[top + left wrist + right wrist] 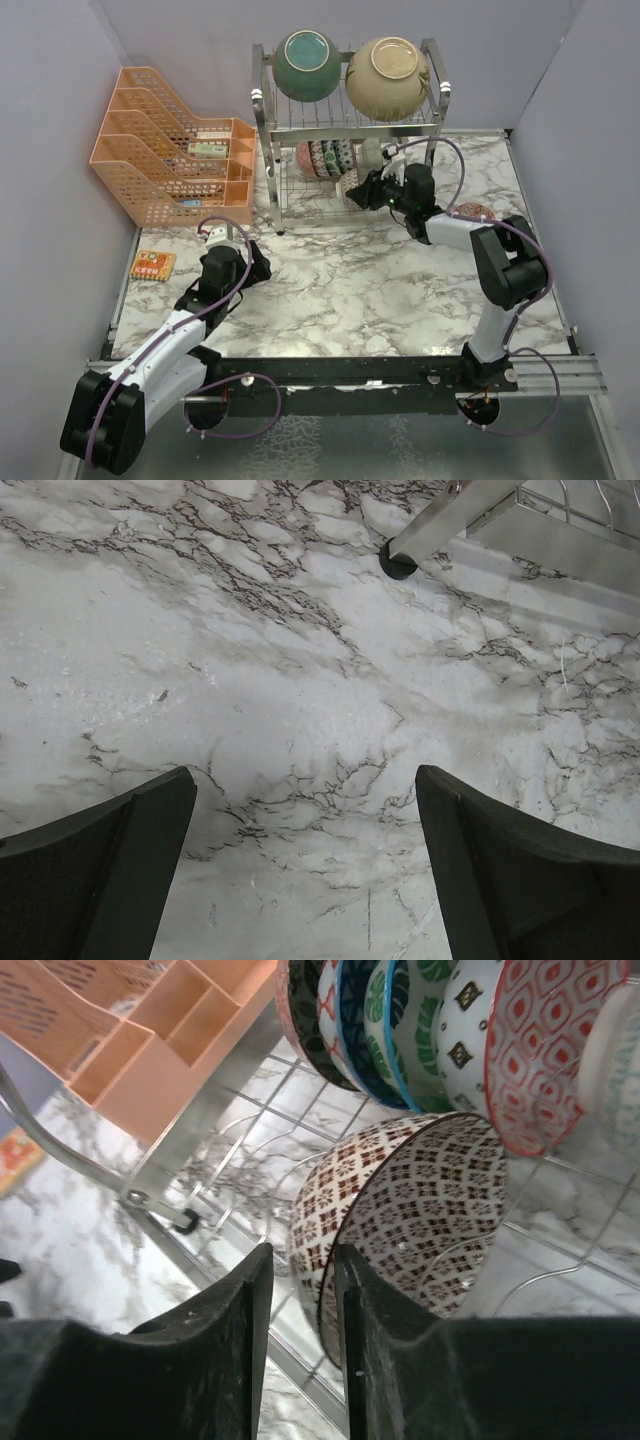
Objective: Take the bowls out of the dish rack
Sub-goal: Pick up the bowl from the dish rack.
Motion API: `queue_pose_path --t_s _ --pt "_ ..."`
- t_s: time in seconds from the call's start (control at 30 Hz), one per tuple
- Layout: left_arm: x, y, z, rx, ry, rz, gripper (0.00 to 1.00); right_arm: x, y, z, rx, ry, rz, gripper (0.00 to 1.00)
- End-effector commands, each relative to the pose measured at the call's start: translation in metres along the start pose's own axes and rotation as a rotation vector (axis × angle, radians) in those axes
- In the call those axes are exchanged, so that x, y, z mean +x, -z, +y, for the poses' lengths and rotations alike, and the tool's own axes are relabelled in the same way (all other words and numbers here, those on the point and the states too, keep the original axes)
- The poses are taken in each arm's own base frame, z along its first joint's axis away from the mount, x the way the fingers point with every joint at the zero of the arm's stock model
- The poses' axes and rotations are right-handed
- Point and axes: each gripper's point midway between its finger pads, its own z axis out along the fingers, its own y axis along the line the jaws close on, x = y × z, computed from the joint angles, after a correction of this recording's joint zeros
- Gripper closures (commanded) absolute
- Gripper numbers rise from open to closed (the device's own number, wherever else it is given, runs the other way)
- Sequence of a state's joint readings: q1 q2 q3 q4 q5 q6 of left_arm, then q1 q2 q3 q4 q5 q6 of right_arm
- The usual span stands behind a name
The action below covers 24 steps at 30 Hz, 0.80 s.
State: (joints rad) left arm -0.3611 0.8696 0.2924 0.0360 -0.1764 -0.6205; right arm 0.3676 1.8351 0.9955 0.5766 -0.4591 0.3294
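The dish rack (262, 110) stands at the back of the marble table. A teal bowl (307, 65) and a cream bowl (387, 75) sit on its top tier. Several small patterned bowls (325, 158) (400, 1020) stand on edge in a row on the lower tier. A brown-and-white patterned bowl (352, 188) (420, 1200) leans in front of that row. My right gripper (362, 192) (301, 1252) is narrowed onto its rim, one finger inside and one outside. My left gripper (228, 280) (305, 810) hangs open over bare marble, holding nothing, near a rack leg (450, 515).
An orange mesh organizer (170, 160) (150, 1020) stands left of the rack. A small orange card (152, 265) lies by the table's left edge. A red-patterned dish (472, 211) shows partly behind my right arm. Grey walls close in the left, back and right sides.
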Motion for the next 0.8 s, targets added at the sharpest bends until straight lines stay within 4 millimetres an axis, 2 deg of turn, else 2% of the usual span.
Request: queue_pose_path --t_s 0.0,0.07,0.17,0.33,0.47,0.63,0.77 --pt "-0.004 0.001 0.006 -0.029 -0.017 -0.016 0.05 -0.009 -0.004 0.013 -0.051 -0.012 -0.035 0.76" --pt "-0.004 0.001 0.006 -0.027 -0.016 -0.017 0.05 -0.012 -0.004 0.016 -0.061 -0.009 -0.039 0.88" --pt "-0.003 0.001 0.005 -0.023 -0.012 -0.016 0.05 -0.017 -0.002 0.022 -0.082 0.005 -0.044 0.99" --pt "-0.003 0.002 0.006 -0.021 -0.011 -0.017 0.05 -0.028 0.002 0.037 -0.145 0.038 -0.056 0.99" --pt "0.002 0.005 0.010 -0.028 -0.008 -0.015 0.05 -0.047 0.012 0.051 -0.174 0.070 -0.106 0.99" --pt "-0.015 0.020 0.006 -0.021 0.045 -0.073 0.08 -0.074 0.023 0.073 -0.232 0.030 -0.205 0.99" --pt "-0.025 0.023 -0.001 -0.015 0.036 -0.070 0.10 -0.075 0.037 0.097 -0.300 -0.039 -0.238 0.99"
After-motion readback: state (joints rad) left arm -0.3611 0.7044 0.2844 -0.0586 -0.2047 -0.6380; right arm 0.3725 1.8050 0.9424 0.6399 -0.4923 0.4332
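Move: The patterned brown bowl leans in the lower rack with its near rim between the right hand's part-open fingers; its middle is about 2 cm ahead, 2 cm left and 3 cm below. From this hand, the red-lined bowl stands some 8 cm ahead and 3 cm left, and the white bowl roughly 9 cm ahead and 2 cm right, both slightly lower. From the left hand, the brown bowl is some 15 cm ahead and 19 cm right, roughly level. The right fingers, already straddling the brown bowl's near rim, close quickly and pinch its thin wall, the hand staying almost in place. Keeping that grip, the hand then eases back about 1 cm and just begins to rise, rolling some 5 degrees. Late on, the idle left hand lifts about 2 cm. ##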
